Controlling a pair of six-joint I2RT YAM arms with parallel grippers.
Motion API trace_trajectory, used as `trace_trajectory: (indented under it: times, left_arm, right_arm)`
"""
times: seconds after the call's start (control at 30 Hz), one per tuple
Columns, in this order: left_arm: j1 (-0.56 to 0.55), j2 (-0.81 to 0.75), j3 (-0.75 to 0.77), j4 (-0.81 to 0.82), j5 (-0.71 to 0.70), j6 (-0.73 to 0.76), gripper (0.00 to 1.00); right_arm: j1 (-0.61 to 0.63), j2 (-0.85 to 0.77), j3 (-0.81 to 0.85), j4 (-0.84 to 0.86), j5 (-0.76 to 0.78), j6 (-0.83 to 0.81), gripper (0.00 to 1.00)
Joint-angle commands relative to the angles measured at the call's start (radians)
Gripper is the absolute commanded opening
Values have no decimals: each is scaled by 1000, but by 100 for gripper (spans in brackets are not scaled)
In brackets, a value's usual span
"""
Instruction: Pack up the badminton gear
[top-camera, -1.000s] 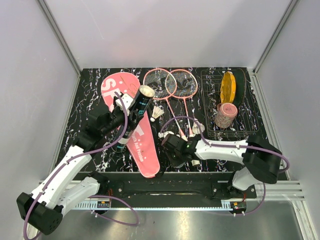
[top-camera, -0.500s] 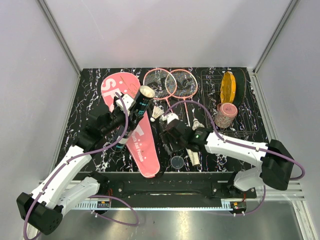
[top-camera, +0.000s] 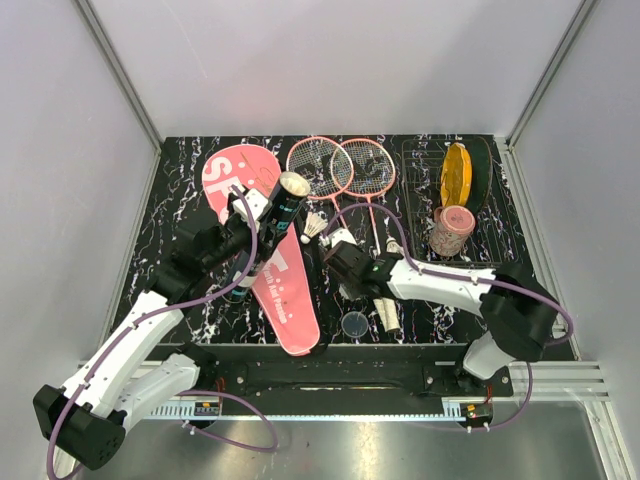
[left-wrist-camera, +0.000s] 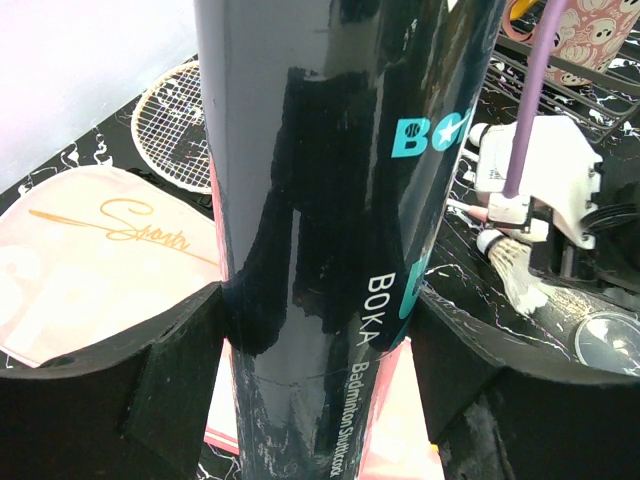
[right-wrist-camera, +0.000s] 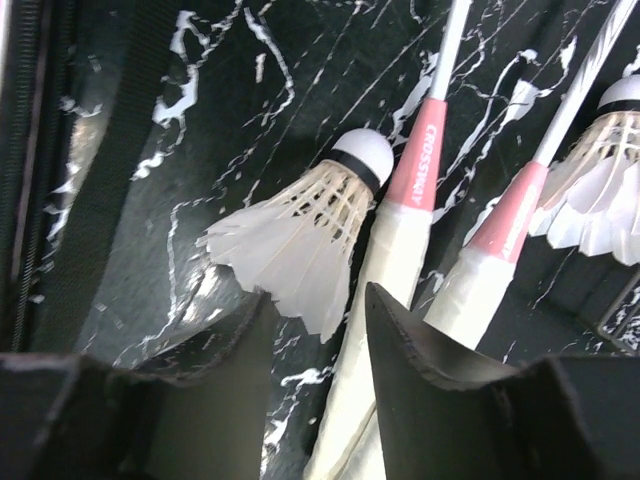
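Note:
My left gripper (top-camera: 258, 240) (left-wrist-camera: 320, 340) is shut on the black tube (top-camera: 275, 220) (left-wrist-camera: 340, 180), holding it tilted above the long pink cover (top-camera: 285, 300) (left-wrist-camera: 90, 260). Two pink-framed rackets (top-camera: 318, 165) (top-camera: 366, 165) lie side by side, with their white handles (right-wrist-camera: 395, 260) (right-wrist-camera: 480, 275) toward me. My right gripper (top-camera: 340, 270) (right-wrist-camera: 315, 300) stands open. A white shuttlecock (right-wrist-camera: 300, 235) (left-wrist-camera: 515, 270) lies just ahead, its feather edge at the gap between the tips. Two more shuttlecocks (top-camera: 318, 226) (top-camera: 395, 247) lie by the racket shafts.
A black wire rack (top-camera: 495, 255) at the right holds a yellow oval disc (top-camera: 456, 175) and a pinkish cup (top-camera: 452, 230). A small clear round lid (top-camera: 354, 323) (left-wrist-camera: 610, 340) lies near the front edge. Grey walls close in the black marbled table (top-camera: 180, 200).
My right gripper moved from the front edge up to the shuttlecock beside the racket handles and opened. The clear lid now lies where it was. The left arm and tube stayed still.

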Motion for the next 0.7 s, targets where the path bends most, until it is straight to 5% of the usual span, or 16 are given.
trace_trajectory:
  times: [0.0, 0.23, 0.43, 0.57, 0.67]
  left_arm:
    - [-1, -13, 24, 36, 20, 15, 0]
    - [-1, -11, 20, 34, 18, 17, 0]
    - [-1, 10, 26, 22, 41, 29, 0]
    - [-1, 27, 20, 13, 84, 47, 0]
    - [-2, 46, 14, 0, 107, 76, 0]
  right_arm:
    - [-2, 42, 5, 91, 131, 0, 43]
    - [-2, 19, 21, 110, 190, 11, 3]
    - [-44, -223, 56, 21, 125, 15, 0]
    - [-315, -335, 169, -97, -532, 70, 0]
    - [-408, -327, 338, -260, -753, 64, 0]
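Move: The right hand is low and half open over the feather end of the near shuttlecock, whose middle is about 3 cm ahead, 1 cm left and 3 cm below, cork pointing away. The nearer racket handle runs some 5 cm to the right, about level; another shuttlecock lies roughly 11 cm ahead and 11 cm right; the clear tube lid sits about 7 cm straight back. From the left hand, holding the tube, the near shuttlecock is some 20 cm right, about level, and 23 cm below. The right fingers shut fully on the feather rim of the near shuttlecock, after easing about 2 cm forward and 1 cm down onto it. The hand then rises some 15 cm off the table, faster and faster, late on drifting a little forward and right while the fingertips swing about 25 degrees to the left. The left hand keeps its grip on the tube and sinks slightly near the end. ##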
